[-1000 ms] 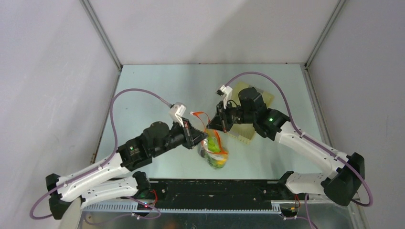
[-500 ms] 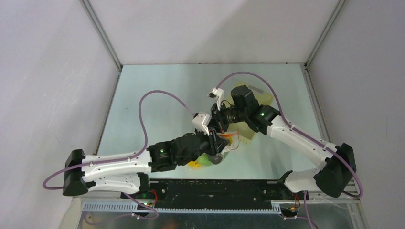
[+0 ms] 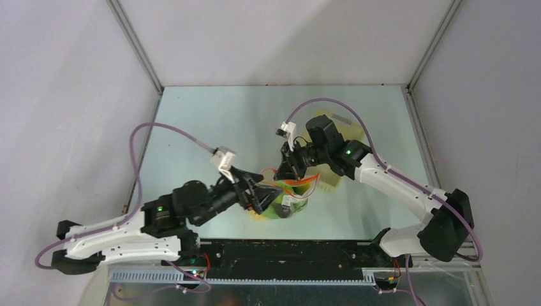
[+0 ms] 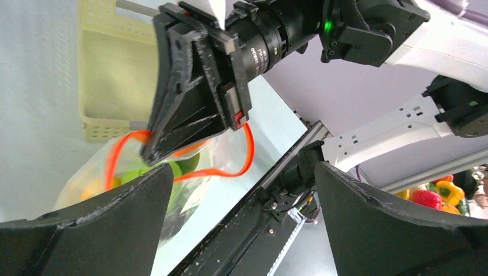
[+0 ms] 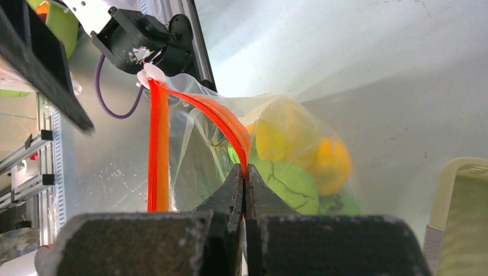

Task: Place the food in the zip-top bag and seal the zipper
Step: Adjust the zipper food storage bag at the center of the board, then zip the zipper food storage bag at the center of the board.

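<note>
The clear zip-top bag (image 3: 288,203) lies near the table's front with the food (image 5: 288,184) inside: green, yellow and orange pieces. Its red-orange zipper (image 5: 158,144) arcs upward in a loop with the mouth gaping. My right gripper (image 5: 244,172) is shut on the zipper, lifting that edge; from above the right gripper (image 3: 290,173) sits just over the bag. My left gripper (image 3: 260,194) stands wide open just left of the bag, nothing between its fingers (image 4: 86,230). In the left wrist view the zipper (image 4: 248,149) hangs below the right gripper (image 4: 151,150).
A pale yellow lattice basket (image 3: 354,131) stands behind the bag, under the right arm, and shows as the basket (image 4: 109,75) in the left wrist view. The black base rail (image 3: 287,252) runs along the near edge, close to the bag.
My left gripper has opened, let go of the bag's mouth and drawn back to the left. The right gripper has stayed shut on the zipper.
</note>
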`<state>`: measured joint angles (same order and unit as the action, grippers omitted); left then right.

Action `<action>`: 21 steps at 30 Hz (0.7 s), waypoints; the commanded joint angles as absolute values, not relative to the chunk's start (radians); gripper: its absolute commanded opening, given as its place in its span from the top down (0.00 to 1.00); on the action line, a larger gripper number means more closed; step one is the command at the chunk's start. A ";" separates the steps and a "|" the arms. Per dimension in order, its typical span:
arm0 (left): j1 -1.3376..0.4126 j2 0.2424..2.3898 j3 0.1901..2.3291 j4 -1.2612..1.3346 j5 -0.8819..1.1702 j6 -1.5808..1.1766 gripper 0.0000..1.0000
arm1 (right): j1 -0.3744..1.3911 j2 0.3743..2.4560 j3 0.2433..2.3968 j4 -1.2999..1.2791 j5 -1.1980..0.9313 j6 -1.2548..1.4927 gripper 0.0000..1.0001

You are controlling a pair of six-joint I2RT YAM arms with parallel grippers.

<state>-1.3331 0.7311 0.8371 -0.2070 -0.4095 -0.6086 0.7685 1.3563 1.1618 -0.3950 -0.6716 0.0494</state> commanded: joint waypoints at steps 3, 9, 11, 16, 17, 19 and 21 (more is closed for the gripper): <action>-1.335 0.553 0.746 -0.371 -0.530 -0.575 0.00 | 0.765 1.351 1.208 -0.406 -0.713 0.008 1.00; -1.336 0.350 0.564 -0.253 -0.420 -0.491 0.00 | 0.764 1.365 1.209 -0.407 -0.721 0.011 1.00; -1.336 0.312 0.490 -0.174 -0.382 -0.455 0.00 | 0.762 1.369 1.209 -0.401 -0.732 0.020 1.00; -1.335 0.284 0.355 -0.036 -0.435 -0.387 0.00 | 0.751 1.372 1.209 -0.412 -0.774 0.036 1.00; -1.333 0.273 0.340 -0.004 -0.442 -0.369 0.00 | 0.747 1.373 1.209 -0.415 -0.787 0.038 1.00; -1.331 0.247 0.294 0.067 -0.459 -0.333 0.00 | 0.738 1.375 1.208 -0.426 -0.807 0.033 1.00; -1.315 0.218 0.256 0.100 -0.476 -0.304 0.00 | 0.731 1.376 1.210 -0.435 -0.825 0.022 1.00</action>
<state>-1.3331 0.2695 0.2955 -0.0765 -0.4286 -0.4068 0.7464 1.3708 1.1622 -0.4103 -0.7597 0.0273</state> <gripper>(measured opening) 0.995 0.010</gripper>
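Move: The bag mouth's slider end lies about 7 cm left of the open left hand, 4 cm ahead and 8 cm below. The rim pinched by the right fingers is some 7 cm ahead and 8 cm below, with no sideways offset; the food-filled belly is some 3 cm right, level fore-and-aft and 22 cm below. From the right hand, the slider end is roughly 8 cm left, 3 cm back and level in height. The bag's slider end is what the empty left hand closes in on: it swings left about 6 cm, then sinks mostly straight down, some 12 cm in all, to beside and a little below the slider. Its jaws stay wide open, the wrist tilts about 10 degrees, and no contact can be seen. The right hand keeps its pinch on the rim, nearly still. ##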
